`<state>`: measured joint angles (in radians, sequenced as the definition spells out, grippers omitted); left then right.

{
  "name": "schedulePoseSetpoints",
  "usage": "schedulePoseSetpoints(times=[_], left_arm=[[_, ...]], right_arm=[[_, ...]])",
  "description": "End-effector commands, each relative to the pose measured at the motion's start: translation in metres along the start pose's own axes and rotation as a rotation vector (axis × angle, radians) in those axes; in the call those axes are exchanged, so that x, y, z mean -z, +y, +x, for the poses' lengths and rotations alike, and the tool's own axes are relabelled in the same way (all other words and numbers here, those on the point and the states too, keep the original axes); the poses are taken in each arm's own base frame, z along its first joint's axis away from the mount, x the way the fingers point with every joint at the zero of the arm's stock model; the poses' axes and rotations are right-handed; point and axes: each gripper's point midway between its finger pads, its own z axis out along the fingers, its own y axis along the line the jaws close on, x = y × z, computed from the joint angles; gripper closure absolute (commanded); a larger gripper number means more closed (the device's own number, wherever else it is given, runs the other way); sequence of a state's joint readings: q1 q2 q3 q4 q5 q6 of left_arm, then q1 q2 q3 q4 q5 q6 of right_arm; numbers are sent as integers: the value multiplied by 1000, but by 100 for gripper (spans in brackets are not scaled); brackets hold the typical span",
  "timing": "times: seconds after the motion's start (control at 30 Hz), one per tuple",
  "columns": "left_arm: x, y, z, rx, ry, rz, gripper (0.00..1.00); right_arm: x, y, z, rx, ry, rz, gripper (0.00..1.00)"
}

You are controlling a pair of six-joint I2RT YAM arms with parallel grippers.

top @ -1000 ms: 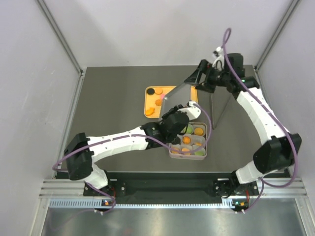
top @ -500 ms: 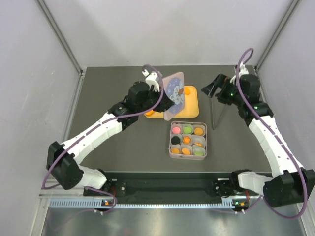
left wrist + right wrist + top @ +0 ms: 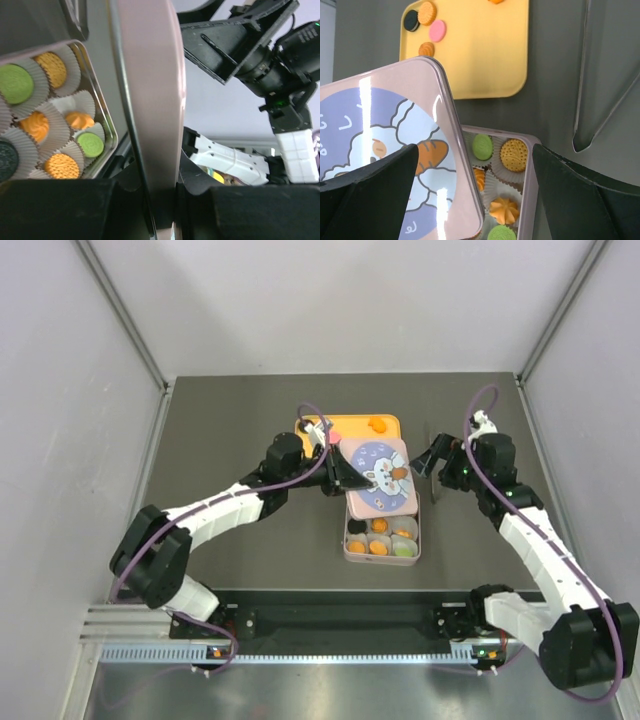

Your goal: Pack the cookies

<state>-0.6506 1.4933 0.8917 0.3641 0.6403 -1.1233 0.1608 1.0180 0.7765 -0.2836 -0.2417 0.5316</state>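
My left gripper [image 3: 343, 472] [image 3: 160, 195] is shut on the edge of the pink tin lid [image 3: 378, 477] [image 3: 150, 100] [image 3: 395, 150], which has a blue cartoon picture. It holds the lid tilted over the far part of the square tin [image 3: 346, 546] [image 3: 530, 190]. Cookies [image 3: 380, 546] [image 3: 60, 165] [image 3: 514, 154] in green, orange and black sit in paper cups in the tin's uncovered part. More cookies [image 3: 426, 30] [image 3: 378, 424] lie on the yellow tray [image 3: 355, 426] [image 3: 485, 60]. My right gripper [image 3: 432, 460] [image 3: 475, 150] hangs open just right of the lid, holding nothing.
A pair of thin metal tongs lies on the dark table right of the tin, close under my right gripper. Grey walls close in the table on three sides.
The lid, upright over the tray before, has come down toward the tin in my left gripper and now lies flatter over it. My right arm has drawn nearer to the tin.
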Motion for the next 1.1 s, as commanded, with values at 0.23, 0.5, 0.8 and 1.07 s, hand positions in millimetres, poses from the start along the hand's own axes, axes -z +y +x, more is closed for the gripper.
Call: schedulePoseSetpoints(times=[0.23, 0.5, 0.8, 1.07], left_arm=[[-6, 5, 30, 32, 150, 160, 100], [-9, 22, 44, 41, 199, 163, 99], [-13, 30, 53, 59, 224, 176, 99], [-18, 38, 60, 92, 244, 191, 99]], right_arm=[[0, -7, 10, 35, -82, -49, 1], [-1, -16, 47, 9, -48, -90, 0], [5, -11, 66, -36, -52, -174, 0], [5, -13, 84, -80, -32, -205, 0]])
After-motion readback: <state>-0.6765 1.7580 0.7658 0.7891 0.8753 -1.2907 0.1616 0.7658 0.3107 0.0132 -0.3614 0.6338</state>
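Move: The pink lid is already pinched by its left edge in the left hand; the box it is meant for has its middle about 7 cm to this hand's right, 3 cm back and 13 cm below. From there the orange tray lies some 16 cm ahead, 2 cm left. The open, empty right hand has the lid's middle about 12 cm to its left, 3 cm back and 3 cm lower, the box 10 cm left and 6 cm back, the tongs 5 cm right and 9 cm ahead. The lid is carried down over the cookie box by the left hand, about 7 cm lower and nearly 4 cm back, turning some 15 degrees clockwise while the grip stays shut on its left edge. Alongside, the right hand sinks 7 cm and draws back 6, fingers kept wide open, keeping close to the lid's free right edge and rolling slightly; whether it touches the lid can't be seen. ##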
